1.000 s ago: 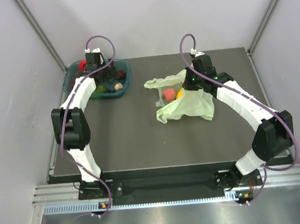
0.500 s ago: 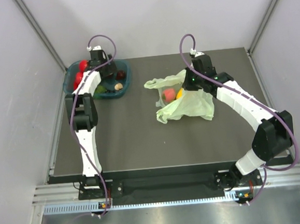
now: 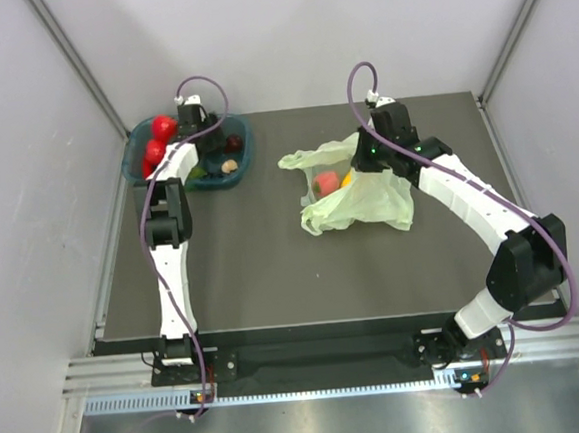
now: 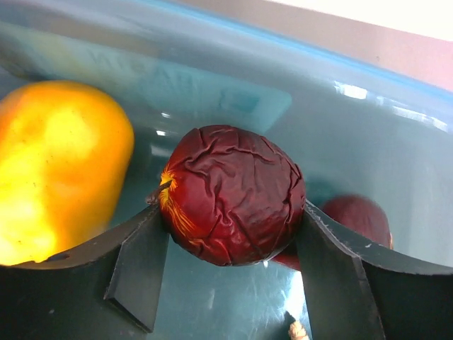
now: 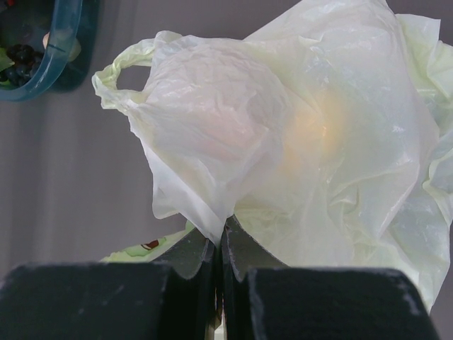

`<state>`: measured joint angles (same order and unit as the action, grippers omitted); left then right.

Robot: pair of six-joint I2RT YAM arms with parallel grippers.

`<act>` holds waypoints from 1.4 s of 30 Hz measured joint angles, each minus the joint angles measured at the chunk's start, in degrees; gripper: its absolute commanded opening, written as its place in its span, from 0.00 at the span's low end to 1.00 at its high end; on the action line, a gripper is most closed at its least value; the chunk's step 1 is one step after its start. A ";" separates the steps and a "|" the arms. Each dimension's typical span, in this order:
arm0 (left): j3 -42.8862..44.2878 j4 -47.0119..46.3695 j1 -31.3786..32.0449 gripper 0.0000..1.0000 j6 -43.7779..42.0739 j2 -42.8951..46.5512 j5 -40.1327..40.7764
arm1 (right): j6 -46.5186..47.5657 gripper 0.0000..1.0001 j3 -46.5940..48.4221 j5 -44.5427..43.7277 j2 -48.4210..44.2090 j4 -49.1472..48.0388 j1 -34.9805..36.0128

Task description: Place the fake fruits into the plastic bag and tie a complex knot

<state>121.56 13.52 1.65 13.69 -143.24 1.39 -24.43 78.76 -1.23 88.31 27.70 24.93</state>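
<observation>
My left gripper (image 4: pixel 233 216) is down inside the teal basket (image 4: pixel 354 127), its two fingers pressed against both sides of a wrinkled dark red fake fruit (image 4: pixel 233 188). An orange-yellow fruit (image 4: pixel 56 163) lies to its left and another dark red one (image 4: pixel 357 216) behind it. From above, the left gripper (image 3: pixel 208 143) is over the basket (image 3: pixel 241 168). The pale-green plastic bag (image 3: pixel 364 206) lies mid-table with a pink-red fruit (image 3: pixel 326 182) and an orange one (image 3: pixel 347 180) at its mouth. My right gripper (image 5: pixel 223 227) is shut on a fold of the bag (image 5: pixel 318 142).
Three red fruits (image 3: pixel 158 137) sit at the left end of the basket, and a small beige piece (image 3: pixel 228 166) lies near its front rim. The basket's corner (image 5: pixel 56 49) shows at the top left of the right wrist view. Grey walls flank the table.
The left arm has stretched further over the basket and its gripper has closed from wide open onto the dark red fruit. The right arm and the bag have not moved.
</observation>
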 measured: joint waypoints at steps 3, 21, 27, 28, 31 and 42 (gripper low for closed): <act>-6.67 -3.54 -0.09 0.54 -0.11 3.52 -0.92 | 0.00 0.00 0.00 0.00 0.00 0.00 0.00; -59.98 -25.38 5.42 0.50 9.40 54.18 -9.75 | -0.02 0.00 0.00 1.27 -0.02 -0.02 0.00; -69.00 -26.67 21.88 0.50 10.69 61.55 -9.38 | -0.02 0.00 0.00 2.38 -0.02 -0.02 0.00; -69.44 -26.86 24.13 0.50 10.88 61.68 -9.29 | -0.02 0.00 0.00 2.56 -0.02 -0.02 0.00; -69.61 -27.96 27.91 0.49 11.67 60.54 -9.29 | -0.04 0.00 0.00 3.17 -0.02 -0.02 0.00; -53.86 -31.50 32.39 0.47 13.33 35.50 -9.53 | -0.02 0.00 -0.02 3.21 -0.07 0.07 0.00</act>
<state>67.70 -17.98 34.04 27.03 -107.74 -8.14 -24.45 78.74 1.98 88.25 27.77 24.93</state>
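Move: The left hand already grips a dark red fruit in the bin; the bag's open mouth lies about 21 cm back, 32 cm to its right and about level in height. Inside the mouth, the peach is some 19 cm back and 31 cm right of that hand, the mango 18 cm back and 37 cm right. From the right hand, still pinching the rim, the mouth is about 4 cm ahead, 6 cm left and 13 cm below. Left hand carries the dark red fruit back and up, some 30 cm right, then down towards the bag mouth. ##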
